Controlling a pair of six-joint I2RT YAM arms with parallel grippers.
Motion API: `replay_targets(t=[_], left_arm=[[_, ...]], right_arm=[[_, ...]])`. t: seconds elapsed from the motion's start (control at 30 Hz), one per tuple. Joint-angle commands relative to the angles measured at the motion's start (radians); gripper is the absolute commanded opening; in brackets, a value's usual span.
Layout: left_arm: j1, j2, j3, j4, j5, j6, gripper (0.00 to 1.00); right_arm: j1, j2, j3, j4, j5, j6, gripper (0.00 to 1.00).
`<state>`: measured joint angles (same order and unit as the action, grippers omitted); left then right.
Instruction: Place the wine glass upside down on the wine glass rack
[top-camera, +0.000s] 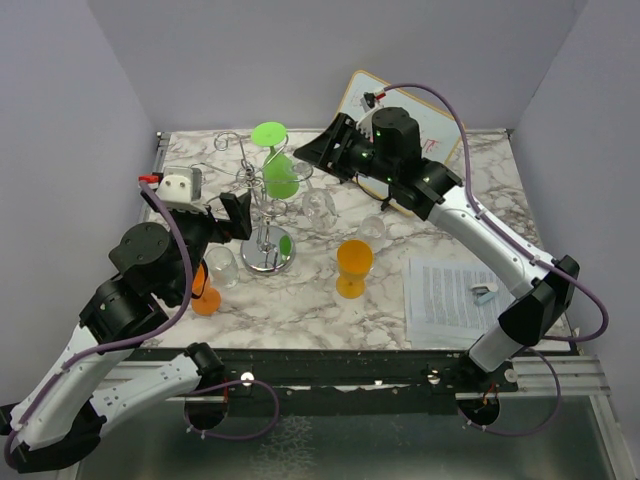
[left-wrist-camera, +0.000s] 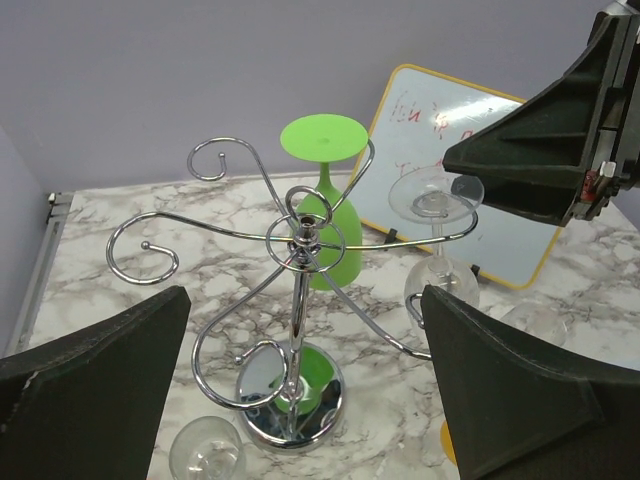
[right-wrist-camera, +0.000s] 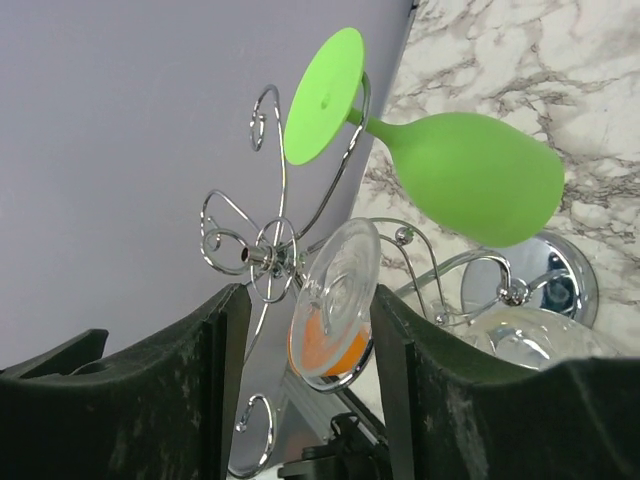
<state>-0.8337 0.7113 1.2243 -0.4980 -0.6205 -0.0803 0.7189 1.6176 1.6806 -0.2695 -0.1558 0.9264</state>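
Note:
The wine glass rack (top-camera: 266, 250) stands mid-table, a silver wire stand on a chrome base (left-wrist-camera: 296, 398). A green glass (top-camera: 280, 172) hangs upside down on a far arm. On the right arm hangs a clear wine glass (top-camera: 318, 206), upside down too, with its foot (right-wrist-camera: 335, 300) resting over the wire. My right gripper (right-wrist-camera: 310, 295) is open around that foot: there is a gap on one side, and the other finger sits close to the rim. My left gripper (left-wrist-camera: 305, 292) is wide open and holds nothing, just in front of the rack's post.
An orange glass (top-camera: 354, 265) stands right of the rack and another (top-camera: 205, 297) sits under my left arm. Clear glasses stand at the rack's left (top-camera: 222, 265) and right (top-camera: 372, 228). A whiteboard (top-camera: 440, 125) leans at the back right. Printed paper (top-camera: 445, 297) lies front right.

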Motion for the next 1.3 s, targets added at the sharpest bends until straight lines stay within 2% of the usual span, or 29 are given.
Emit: replay_targets(t=[0.0, 0.23, 0.33, 0.47, 0.73, 0.87, 1.0, 1.13, 1.27], left_arm=[[-0.005, 0.003, 0.023, -0.011, -0.009, 0.015, 0.99], [-0.004, 0.002, 0.029, -0.011, -0.001, 0.011, 0.99], [-0.004, 0.003, 0.029, -0.011, 0.015, 0.007, 0.99], [-0.004, 0.003, 0.030, -0.013, 0.032, 0.001, 0.99], [-0.004, 0.001, 0.033, -0.010, 0.095, -0.023, 0.99], [-0.004, 0.002, 0.027, 0.001, 0.186, -0.038, 0.99], [-0.005, 0.011, 0.012, 0.044, 0.251, -0.065, 0.99], [-0.004, 0.024, -0.007, 0.102, 0.349, -0.091, 0.99], [-0.004, 0.048, -0.026, 0.156, 0.441, -0.121, 0.99]], right_arm=[[-0.001, -0.025, 0.020, -0.009, 0.020, -0.043, 0.58], [-0.004, -0.044, 0.035, -0.046, 0.044, -0.082, 0.63], [-0.005, -0.067, 0.018, -0.041, 0.049, -0.106, 0.68], [-0.006, -0.124, -0.022, -0.004, 0.066, -0.137, 0.74], [-0.008, -0.281, -0.098, -0.033, 0.119, -0.298, 0.77], [-0.008, -0.382, -0.179, -0.162, 0.177, -0.441, 0.77], [-0.009, -0.459, -0.257, -0.371, 0.232, -0.560, 0.77], [-0.008, -0.469, -0.311, -0.550, 0.174, -0.633, 0.77], [-0.006, -0.470, -0.401, -0.600, 0.098, -0.646, 0.76]])
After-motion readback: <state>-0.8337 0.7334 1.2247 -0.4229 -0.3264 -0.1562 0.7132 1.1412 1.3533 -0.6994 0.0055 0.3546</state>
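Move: The right hand's fingers are already parted round the foot of the clear wine glass on the rack, that glass's middle some 9 cm below, 1 cm back and 2 cm right. The orange wine glass stands about 10 cm back, 8 cm right and 32 cm below; another clear glass 5 cm farther out and 5 cm right of it. The rack's post is level, 13 cm left. From the left hand, the orange glass is 1 cm ahead, 22 cm right, 32 cm below. The right fingers open wider and leave the hung clear glass's foot, the hand first lifting 6 or 7 cm while drawing right and back, then dropping steeply towards the standing orange glass: about 15 cm right and 9 cm back overall, the fingers dipping towards the table. Late on, the empty, open left hand swings about 6 cm right, turning clockwise. ##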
